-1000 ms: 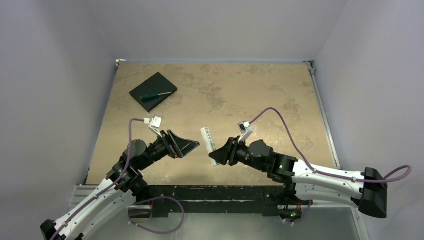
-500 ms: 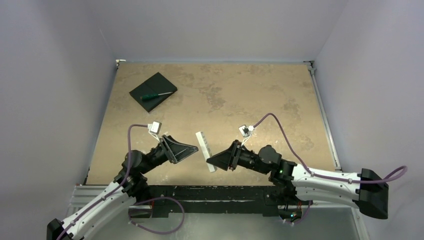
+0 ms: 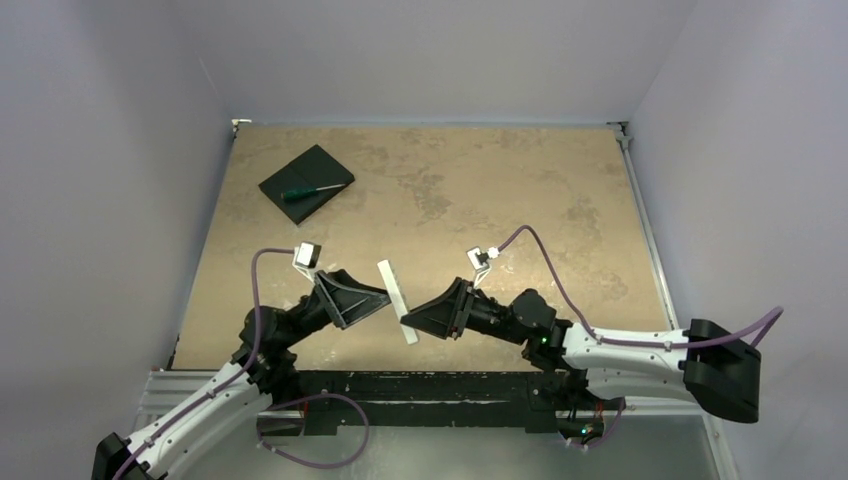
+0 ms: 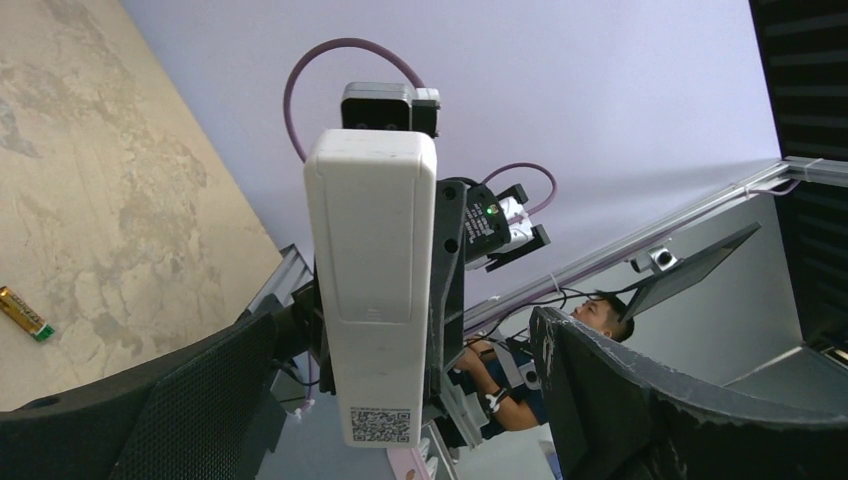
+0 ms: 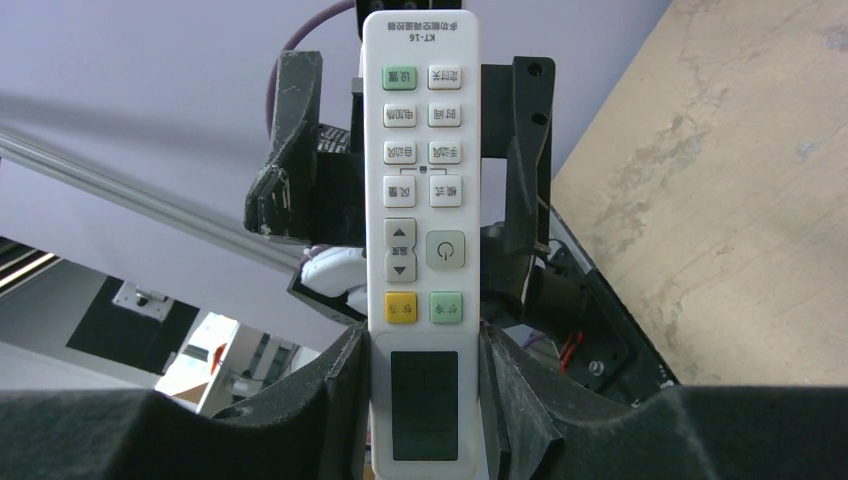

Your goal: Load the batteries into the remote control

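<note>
My right gripper (image 3: 410, 324) is shut on the remote control (image 3: 392, 298) and holds it above the table near the front edge. In the right wrist view the fingers clamp the dark display end (image 5: 424, 405), button face toward the camera. My left gripper (image 3: 384, 294) is open and faces the remote's plain white back (image 4: 372, 250). Its jaws stand wide apart and do not touch the remote. One battery (image 4: 25, 313), gold with a green end, lies on the table at the left of the left wrist view. The other battery is out of view.
A flat black square pad (image 3: 322, 168) with a green-handled screwdriver (image 3: 312, 190) on it lies at the table's far left. The metal rail of the table's front edge (image 3: 420, 380) runs just below both arms. Grey walls enclose the table.
My right gripper has carried the remote to the left, close up to the left gripper. The left gripper has shifted slightly toward the table's front edge and stayed open.
</note>
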Robot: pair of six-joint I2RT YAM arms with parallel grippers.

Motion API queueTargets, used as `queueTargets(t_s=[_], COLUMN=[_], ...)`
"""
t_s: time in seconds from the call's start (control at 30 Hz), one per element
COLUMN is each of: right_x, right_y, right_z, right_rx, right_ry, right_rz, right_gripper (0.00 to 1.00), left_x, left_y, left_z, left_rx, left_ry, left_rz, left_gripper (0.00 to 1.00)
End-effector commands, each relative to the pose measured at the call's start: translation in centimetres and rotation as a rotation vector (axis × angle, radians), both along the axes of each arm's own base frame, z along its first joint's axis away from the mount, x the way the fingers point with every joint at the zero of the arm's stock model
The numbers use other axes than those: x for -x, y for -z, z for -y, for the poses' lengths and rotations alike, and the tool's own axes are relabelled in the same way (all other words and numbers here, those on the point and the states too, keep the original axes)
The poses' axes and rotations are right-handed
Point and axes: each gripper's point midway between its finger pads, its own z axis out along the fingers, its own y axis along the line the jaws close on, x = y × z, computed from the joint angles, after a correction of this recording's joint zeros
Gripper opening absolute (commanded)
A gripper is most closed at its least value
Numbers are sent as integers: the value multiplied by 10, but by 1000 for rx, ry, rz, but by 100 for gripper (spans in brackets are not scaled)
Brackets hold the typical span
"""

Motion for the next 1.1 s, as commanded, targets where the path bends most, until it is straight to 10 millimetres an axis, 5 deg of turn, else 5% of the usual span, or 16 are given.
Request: queueTargets(t_s=[0.0, 0.37, 1.07], right_x=[7, 1, -2], right_y=[-46, -36, -22], right_z=[-3, -10, -15], right_rx=[-157, -119, -27], right_ry=[-42, -26, -3], right_rz=[42, 23, 16], right_gripper=[0, 0, 0], left_x=[7, 7, 5], left_y=[-11, -6, -15], left_z=[-3, 0, 3], left_rx=[68, 58, 38], left_ry=[31, 45, 39], left_rz=[31, 21, 75], left_gripper=[97, 85, 36])
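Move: The remote's middle is about 2 cm to the right of the open left fingertips, about level with them fore and aft and at roughly their height. The right hand already pinches the remote near its screen end, with its middle some 3 cm ahead of that hand, 1 cm to the left and 2 cm higher. The gold battery lies on the table some 17 cm right and 6 cm ahead of the left hand, 25 cm below. Bring the left fingers together on the two long edges of the remote, from wide open to under half, so they pinch it below its battery cover, while that hand sinks about 1 cm and eases right by half a centimetre. Keep the right hand's grip and carry the remote about 1 cm left, in between the left fingers. ##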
